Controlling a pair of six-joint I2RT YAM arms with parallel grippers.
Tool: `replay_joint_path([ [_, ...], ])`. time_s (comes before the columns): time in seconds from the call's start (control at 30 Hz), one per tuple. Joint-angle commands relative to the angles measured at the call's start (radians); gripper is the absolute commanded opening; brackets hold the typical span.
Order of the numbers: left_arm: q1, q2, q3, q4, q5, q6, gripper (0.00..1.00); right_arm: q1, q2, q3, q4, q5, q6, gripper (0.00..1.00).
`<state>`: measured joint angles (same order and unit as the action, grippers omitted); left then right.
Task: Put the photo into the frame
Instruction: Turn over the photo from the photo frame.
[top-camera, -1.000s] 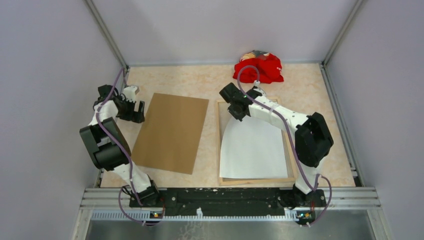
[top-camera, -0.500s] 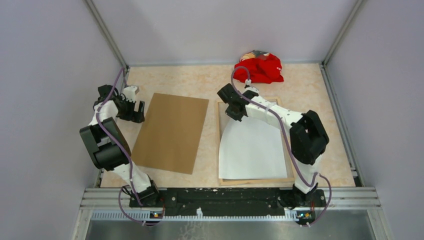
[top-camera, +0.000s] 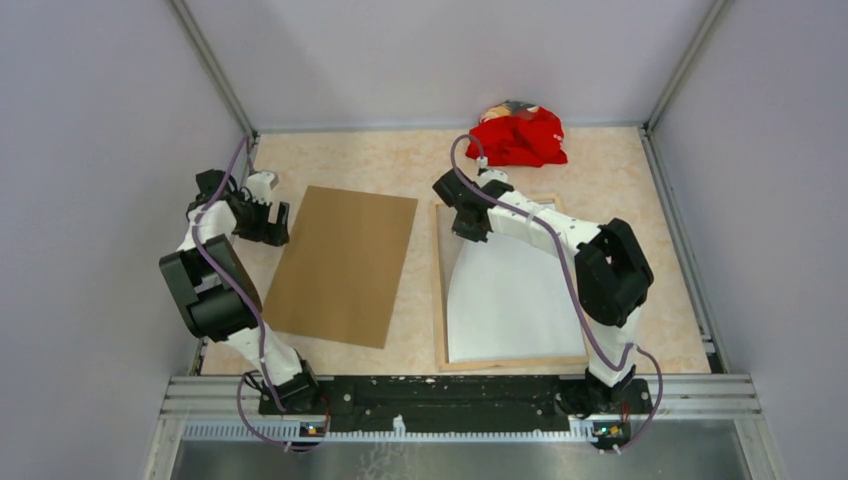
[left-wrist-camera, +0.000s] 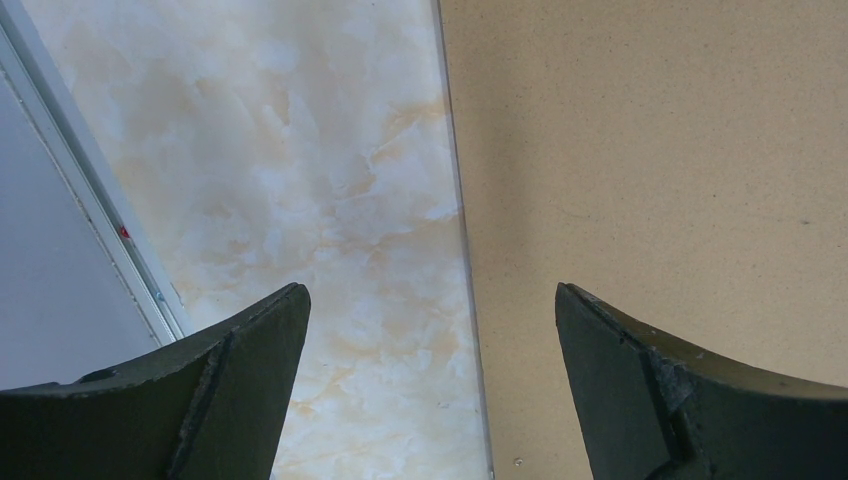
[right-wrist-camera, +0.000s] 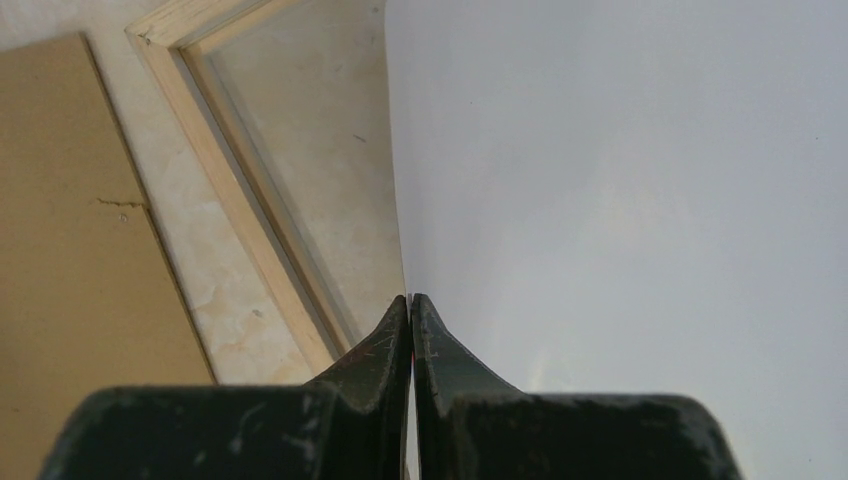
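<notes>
The photo (top-camera: 512, 300) shows its plain white back and lies over the frame (top-camera: 440, 250), which rests wood side up on the table. My right gripper (top-camera: 468, 228) is shut on the photo's far left edge and holds that edge raised. In the right wrist view the closed gripper (right-wrist-camera: 411, 298) pinches the thin white photo (right-wrist-camera: 620, 180) above the frame's wooden rail (right-wrist-camera: 230, 190). My left gripper (top-camera: 278, 222) hangs open by the far left corner of the brown backing board (top-camera: 345, 265), with nothing between its fingers (left-wrist-camera: 250, 340).
A red cloth bundle (top-camera: 518, 138) lies at the back edge, just beyond the frame. The backing board (left-wrist-camera: 650, 150) lies flat left of the frame. Grey walls and aluminium rails (top-camera: 210, 65) close in the table on three sides.
My right gripper has moved slightly down, carrying the photo's edge with it. The photo's near left corner has slid rightward off the frame's left rail. The left arm has not moved.
</notes>
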<state>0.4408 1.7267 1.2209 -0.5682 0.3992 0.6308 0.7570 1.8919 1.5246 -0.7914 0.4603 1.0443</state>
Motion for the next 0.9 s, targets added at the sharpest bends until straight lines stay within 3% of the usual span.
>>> replay_joint_path([
  [0.0, -0.004, -0.003, 0.001, 0.011, 0.007, 0.011, 0.99, 0.004, 0.003, 0.028, 0.013, -0.017, -0.025, 0.00],
  [0.03, -0.004, -0.004, 0.002, 0.009, 0.007, 0.011, 0.99, 0.005, 0.006, 0.030, 0.019, -0.026, -0.024, 0.02],
  [0.1, -0.003, -0.004, 0.004, 0.007, 0.007, 0.012, 0.99, 0.005, 0.012, 0.042, 0.026, -0.045, -0.029, 0.26],
  [0.27, -0.001, -0.010, 0.016, -0.003, -0.003, 0.022, 0.99, 0.002, 0.027, 0.097, 0.020, -0.070, -0.059, 0.70],
  [0.43, 0.020, -0.017, 0.037, 0.013, -0.044, 0.004, 0.99, -0.001, -0.006, 0.104, 0.050, -0.094, -0.099, 0.92],
  [0.53, 0.046, -0.008, 0.067, 0.016, -0.043, -0.015, 0.99, -0.004, -0.039, 0.093, 0.088, -0.123, -0.123, 0.99],
  [0.77, 0.104, -0.001, 0.098, 0.048, -0.051, -0.046, 0.99, 0.024, -0.043, 0.118, 0.189, -0.225, -0.188, 0.99],
  [0.87, 0.129, 0.016, 0.122, -0.010, 0.031, -0.014, 0.99, 0.086, 0.031, 0.197, 0.204, -0.263, -0.189, 0.99],
])
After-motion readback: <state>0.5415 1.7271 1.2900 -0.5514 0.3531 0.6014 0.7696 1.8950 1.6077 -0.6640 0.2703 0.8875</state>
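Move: My right hand, shut on the left edge of the face-down photo, is over the left part of the frame; the frame's middle lies about 8 cm back, 8 cm to the right and some 8 cm below. The brown board's middle is about 28 cm to my right hand's left and 4 cm back; the red cloth is some 28 cm ahead and 11 cm right. From my left hand the frame's middle is about 50 cm right, 9 cm back and 6 cm lower. I open my right fingers wide and let go of the photo's left edge, then carry the hand about 6 cm left and 3.5 cm up, out over the frame's left side towards the brown board, swinging it some 15 degrees counter-clockwise and tipping the fingertips outward to the left. Late on, my open, empty left hand also backs off left towards the side wall by about 5 cm, rising slightly. ##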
